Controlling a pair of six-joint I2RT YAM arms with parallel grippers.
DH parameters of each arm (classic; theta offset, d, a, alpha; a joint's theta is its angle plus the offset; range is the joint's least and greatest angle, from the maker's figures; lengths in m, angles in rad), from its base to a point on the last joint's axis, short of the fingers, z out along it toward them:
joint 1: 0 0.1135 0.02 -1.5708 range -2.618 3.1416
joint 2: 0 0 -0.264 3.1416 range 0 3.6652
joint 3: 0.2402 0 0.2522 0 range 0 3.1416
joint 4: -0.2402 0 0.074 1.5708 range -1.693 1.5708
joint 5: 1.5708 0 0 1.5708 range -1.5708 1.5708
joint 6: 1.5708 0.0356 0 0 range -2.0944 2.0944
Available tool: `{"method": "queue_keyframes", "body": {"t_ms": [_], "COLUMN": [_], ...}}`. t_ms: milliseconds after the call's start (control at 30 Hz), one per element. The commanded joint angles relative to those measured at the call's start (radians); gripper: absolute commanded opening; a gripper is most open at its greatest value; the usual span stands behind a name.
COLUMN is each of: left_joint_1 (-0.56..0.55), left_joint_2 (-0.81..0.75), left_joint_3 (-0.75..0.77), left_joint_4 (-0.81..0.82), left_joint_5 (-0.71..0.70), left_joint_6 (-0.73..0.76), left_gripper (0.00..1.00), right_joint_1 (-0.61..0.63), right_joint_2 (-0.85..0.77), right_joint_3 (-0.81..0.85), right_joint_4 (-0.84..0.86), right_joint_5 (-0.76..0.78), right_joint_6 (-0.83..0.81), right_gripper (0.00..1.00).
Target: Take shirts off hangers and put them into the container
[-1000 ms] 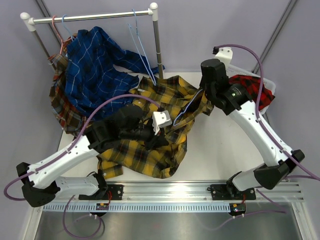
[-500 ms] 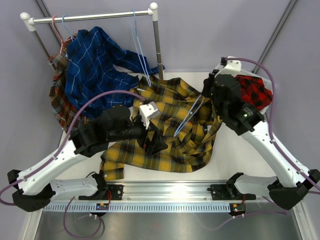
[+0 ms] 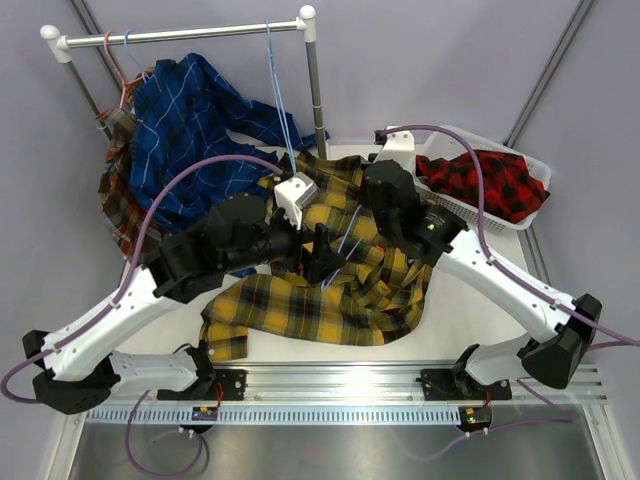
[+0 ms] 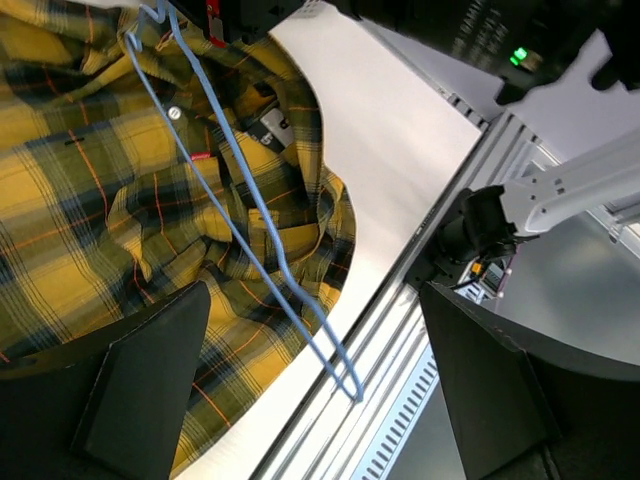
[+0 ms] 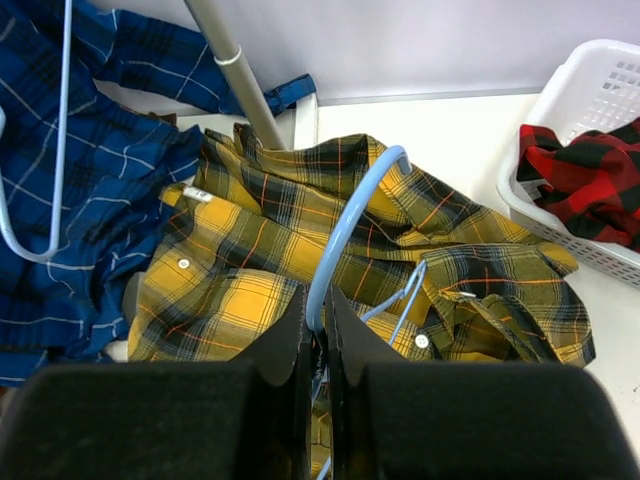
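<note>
The yellow-and-black shirt [image 3: 300,305] lies crumpled on the table, off its hanger. My right gripper [image 5: 320,312] is shut on the hook of a light blue wire hanger [image 5: 345,235], holding it above that shirt [image 5: 230,280]. My left gripper [image 3: 322,262] is open over the shirt [image 4: 90,190]. The hanger [image 4: 250,210] crosses the space in front of its spread fingers [image 4: 150,380] without touching them. The white container [image 3: 455,135] stands at the back right with the red-and-black shirt [image 3: 485,185] inside. Blue [image 3: 190,140] and brown-red [image 3: 118,205] shirts hang at the back left.
The metal rail [image 3: 190,33] crosses the back, its right post [image 3: 315,90] standing just behind the yellow shirt. A pink hanger [image 3: 113,60] and an empty light blue hanger [image 3: 275,80] hang from it. The aluminium base rail [image 3: 330,378] runs along the near edge.
My left gripper opened and let go of the yellow shirt, which settled on the table. My right arm swung left from beside the container to mid-table, carrying the blue hanger.
</note>
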Motion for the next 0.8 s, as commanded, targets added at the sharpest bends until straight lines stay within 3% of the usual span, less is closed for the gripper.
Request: {"method": "queue_keyframes", "body": {"t_ms": [0,400,533,633,667,733,767], "left_joint_1": [-0.005,-0.005,-0.006,-0.006,-0.005,-0.005,-0.006], "left_joint_2": [0.031,0.116,0.127,0.132,0.13,0.12,0.117], "left_joint_3": [0.007,-0.056,-0.075,-0.078,-0.082,-0.095,-0.098], "left_joint_4": [0.028,-0.014,-0.017,-0.029,-0.032,-0.032,-0.032], "left_joint_5": [-0.096,-0.202,-0.236,-0.279,-0.288,-0.315,-0.315], "left_joint_6": [-0.049,-0.083,-0.087,-0.083,-0.083,-0.081,-0.081], "left_gripper": [0.9,0.65,0.51,0.34,0.23,0.11,0.11], "right_joint_1": [0.035,0.081,0.089,0.093,0.095,0.095,0.096], "right_joint_2": [0.017,0.054,0.069,0.075,0.075,0.075,0.075], "right_joint_3": [0.054,0.098,0.117,0.124,0.124,0.124,0.123], "right_joint_4": [0.088,0.151,0.168,0.172,0.175,0.177,0.175], "right_joint_5": [0.113,0.204,0.227,0.235,0.241,0.239,0.239], "right_joint_6": [-0.037,-0.134,-0.166,-0.183,-0.191,-0.196,-0.196], "right_gripper": [0.0,0.0,0.0,0.0,0.0,0.0,0.0]}}
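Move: The near end of the blue hanger, whose hook my right hand already pinches, hangs about 10 cm below my open left hand and 3 cm ahead of it. The yellow plaid shirt lies spread on the table beneath, its middle some 8 cm ahead of my left hand, 2 cm to the left and 25 cm down. From my right hand, that hanger end is about 14 cm back, 6 cm left and 11 cm down; the container is roughly 15 cm ahead, 26 cm right and 20 cm lower. My left hand sinks about 9 cm and reaches some 4 cm forward onto the near end of the blue hanger, rolling and swinging counter-clockwise about 15 degrees each, while its fingers close from wide open and pinch the hanger's wire. My right hand keeps its grip on the hook and rises about 3 cm, edging slightly left and tipping up a little. ##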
